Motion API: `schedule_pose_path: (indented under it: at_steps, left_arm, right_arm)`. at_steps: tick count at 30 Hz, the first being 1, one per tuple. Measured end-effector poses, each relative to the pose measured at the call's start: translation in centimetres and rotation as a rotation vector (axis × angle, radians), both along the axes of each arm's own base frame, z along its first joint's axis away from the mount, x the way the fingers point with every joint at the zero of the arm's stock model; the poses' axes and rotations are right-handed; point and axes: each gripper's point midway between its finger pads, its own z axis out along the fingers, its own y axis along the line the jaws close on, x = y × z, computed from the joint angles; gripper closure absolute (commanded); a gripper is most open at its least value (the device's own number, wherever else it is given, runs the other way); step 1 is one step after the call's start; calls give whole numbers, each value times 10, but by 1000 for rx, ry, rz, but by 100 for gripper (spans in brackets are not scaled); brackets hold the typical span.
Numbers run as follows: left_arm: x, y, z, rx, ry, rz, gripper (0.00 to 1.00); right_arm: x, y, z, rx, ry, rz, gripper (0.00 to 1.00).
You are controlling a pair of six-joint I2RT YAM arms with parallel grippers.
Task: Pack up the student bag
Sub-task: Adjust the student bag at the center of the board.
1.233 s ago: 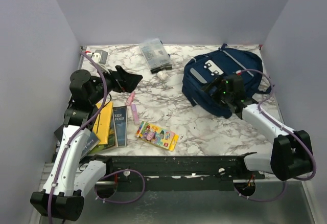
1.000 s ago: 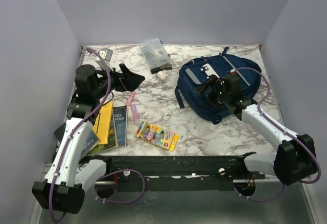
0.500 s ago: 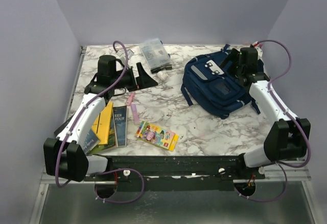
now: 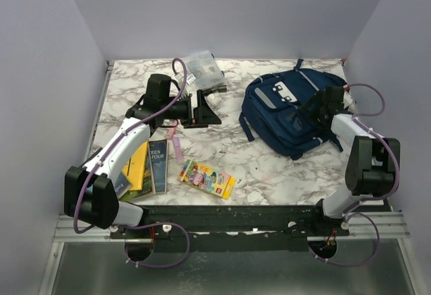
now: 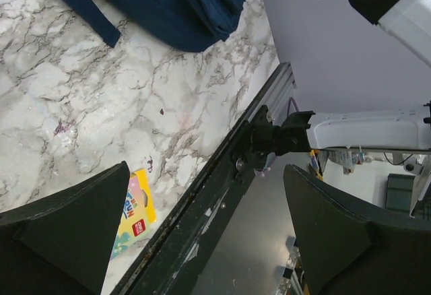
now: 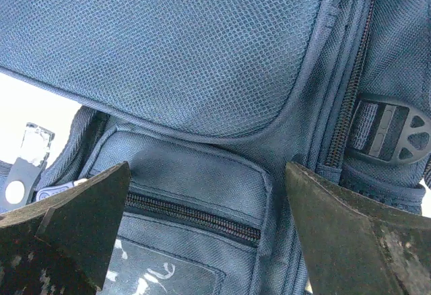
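The student bag (image 4: 286, 110), a navy blue backpack with grey trim, lies at the right of the marble table, front pockets up. My right gripper (image 4: 315, 105) sits at the bag's right side, pointing into it. In the right wrist view the bag (image 6: 202, 59) fills the frame, and a pocket zipper (image 6: 195, 217) runs between the open right gripper (image 6: 209, 231) jaws, which hold nothing. My left gripper (image 4: 207, 108) hovers mid-table left of the bag, open and empty. In the left wrist view the left gripper (image 5: 205, 238) looks past the bag (image 5: 168, 5) toward the table's near edge.
Books (image 4: 145, 164) lie stacked at the near left, with a pink marker (image 4: 177, 148) beside them. A colourful crayon box (image 4: 207, 178) (image 5: 135, 207) lies near the front edge. A clear plastic pouch (image 4: 204, 71) and a small white object (image 4: 214, 97) sit at the back.
The left arm has swung right toward the table's middle. The right arm has moved from the bag's front round to its right side, and the bag has shifted and turned. Both grippers stayed open.
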Motion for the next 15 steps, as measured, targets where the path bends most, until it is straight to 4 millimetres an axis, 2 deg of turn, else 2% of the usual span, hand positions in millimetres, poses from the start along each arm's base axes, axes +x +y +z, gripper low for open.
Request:
schedule_pose_path:
  at_steps: [2, 6, 11, 15]
  left_arm:
    - [-1, -2, -2, 1, 9, -7, 2]
    - [-4, -4, -3, 0, 13, -19, 2]
    - [-9, -11, -7, 3, 28, -44, 2]
    - [-18, -24, -15, 17, 50, -84, 4]
  right_arm:
    - [-15, -1, -2, 31, -27, -42, 0]
    - [-50, 12, 1, 136, -90, -82, 0]
    - [-96, 51, 7, 345, -188, -55, 0]
    - [-123, 80, 20, 481, -225, 15, 0]
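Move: The student bag lies under the open right hand, its middle about 10 cm to the left, level with it fore and aft and some 4 cm below. The board's center is about 36 cm left and 7 cm back; the coloured pack lies some 39 cm left and 21 cm back, both about 9 cm below. From the left hand the bag's middle is roughly 27 cm right, 12 cm ahead and 20 cm below. With its open fingertips still against the cloth by the bag's small zipped pocket, the right hand drags the bag back about 12 cm, first straight back and then bending left for some 8 cm, rising slightly only near the end while the wrist rolls some 30 degrees, its left side up. The left hand, wide open and clear of the bag, eases right, back and a little down towards the bag's left edge, only about 3 cm in all and mostly late. ##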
